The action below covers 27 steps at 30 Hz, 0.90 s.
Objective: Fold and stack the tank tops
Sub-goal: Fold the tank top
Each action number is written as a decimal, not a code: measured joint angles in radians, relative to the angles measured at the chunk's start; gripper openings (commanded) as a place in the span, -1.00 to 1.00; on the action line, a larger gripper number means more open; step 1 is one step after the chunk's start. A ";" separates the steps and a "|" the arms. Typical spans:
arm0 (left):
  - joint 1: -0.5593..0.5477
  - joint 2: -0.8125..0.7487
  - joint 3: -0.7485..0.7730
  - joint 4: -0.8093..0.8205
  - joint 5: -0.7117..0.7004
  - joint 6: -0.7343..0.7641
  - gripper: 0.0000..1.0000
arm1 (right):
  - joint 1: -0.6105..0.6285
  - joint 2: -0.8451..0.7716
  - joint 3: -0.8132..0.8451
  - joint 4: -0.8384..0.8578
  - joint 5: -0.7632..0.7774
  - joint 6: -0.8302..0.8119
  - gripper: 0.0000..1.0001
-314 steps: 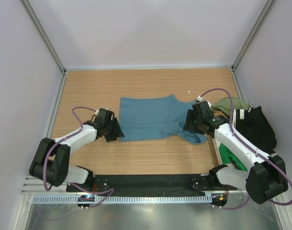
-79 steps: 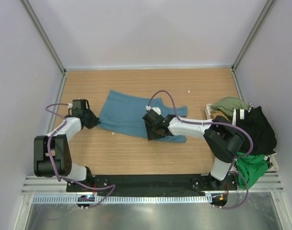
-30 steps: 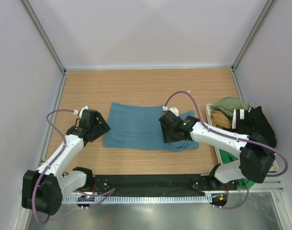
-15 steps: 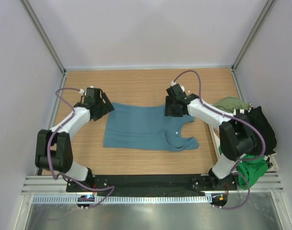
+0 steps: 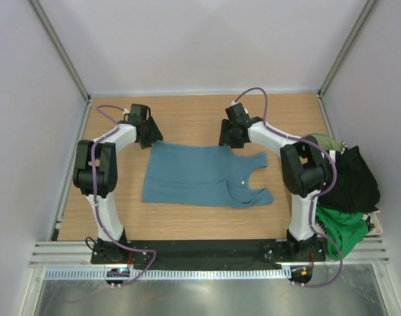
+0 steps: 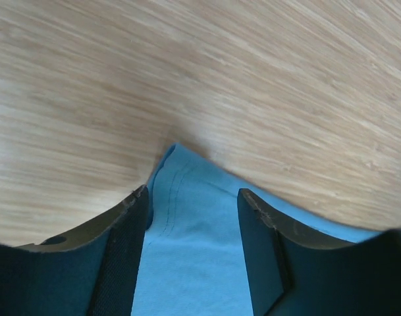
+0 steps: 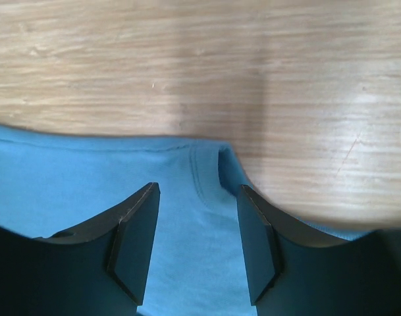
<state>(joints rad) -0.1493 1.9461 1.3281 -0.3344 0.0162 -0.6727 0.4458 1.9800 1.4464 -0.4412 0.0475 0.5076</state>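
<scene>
A teal blue tank top (image 5: 200,174) lies spread flat mid-table, straps and scooped neck toward the right. My left gripper (image 5: 153,137) is at its far left corner. In the left wrist view the gripper (image 6: 192,194) stands open, with the hemmed corner of the cloth (image 6: 187,237) lying between the fingers (image 6: 124,253). My right gripper (image 5: 226,139) is at the far edge near the strap. It too is open (image 7: 197,189), straddling the teal seam (image 7: 207,178). More tank tops are heaped at the right: olive (image 5: 324,141), black (image 5: 353,176) and green (image 5: 342,232).
The heap lies on a white tray (image 5: 376,227) against the right wall. Bare wooden table (image 5: 187,115) lies beyond both grippers up to the back wall. Purple cables loop off both arms. A black base rail (image 5: 200,250) runs along the near edge.
Both grippers moved from the top's near side to its far edge, and the top still lies spread out. The left jaws widened and the right narrowed a little.
</scene>
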 measured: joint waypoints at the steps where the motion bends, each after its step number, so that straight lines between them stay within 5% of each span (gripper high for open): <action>1: 0.000 0.014 0.013 -0.002 0.003 0.003 0.01 | -0.004 0.008 0.007 0.002 -0.003 0.000 0.08; 13: 0.001 0.069 0.079 -0.027 0.003 0.025 -0.37 | -0.031 0.102 0.072 0.021 -0.069 0.007 -0.14; 21: 0.002 0.122 0.129 -0.042 0.002 0.035 -1.00 | -0.034 0.140 0.102 0.022 -0.097 0.004 -0.91; 27: 0.002 0.122 0.135 -0.052 -0.016 0.051 -1.00 | -0.034 0.144 0.137 0.011 -0.095 -0.009 -0.98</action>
<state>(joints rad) -0.1478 2.0682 1.4631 -0.3866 0.0006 -0.6216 0.4118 2.1239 1.5829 -0.4301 -0.0479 0.4984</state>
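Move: The tank top's far left corner is about 2 cm ahead of my left hand and 2 cm below. The spot my right hand goes for, on the far edge where the shoulder begins, is about 2 cm ahead, 1 cm left and 3 cm down. From my right hand, the far strap end lies about 17 cm right and 4 cm back, the near strap some 19 cm right and 20 cm back. The near hem corner is about 24 cm back and 6 cm left of my left hand. With both hands I ease forward and down onto the tank top's far edge and shut my fingers to pinch it, left at the corner, right where the shoulder starts. My left hand goes about 2 cm out and 2 cm down; my right drops nearly 3 cm, then, as its fingers close, comes back up about 1 cm, ending 3 cm farther out and slightly left. ##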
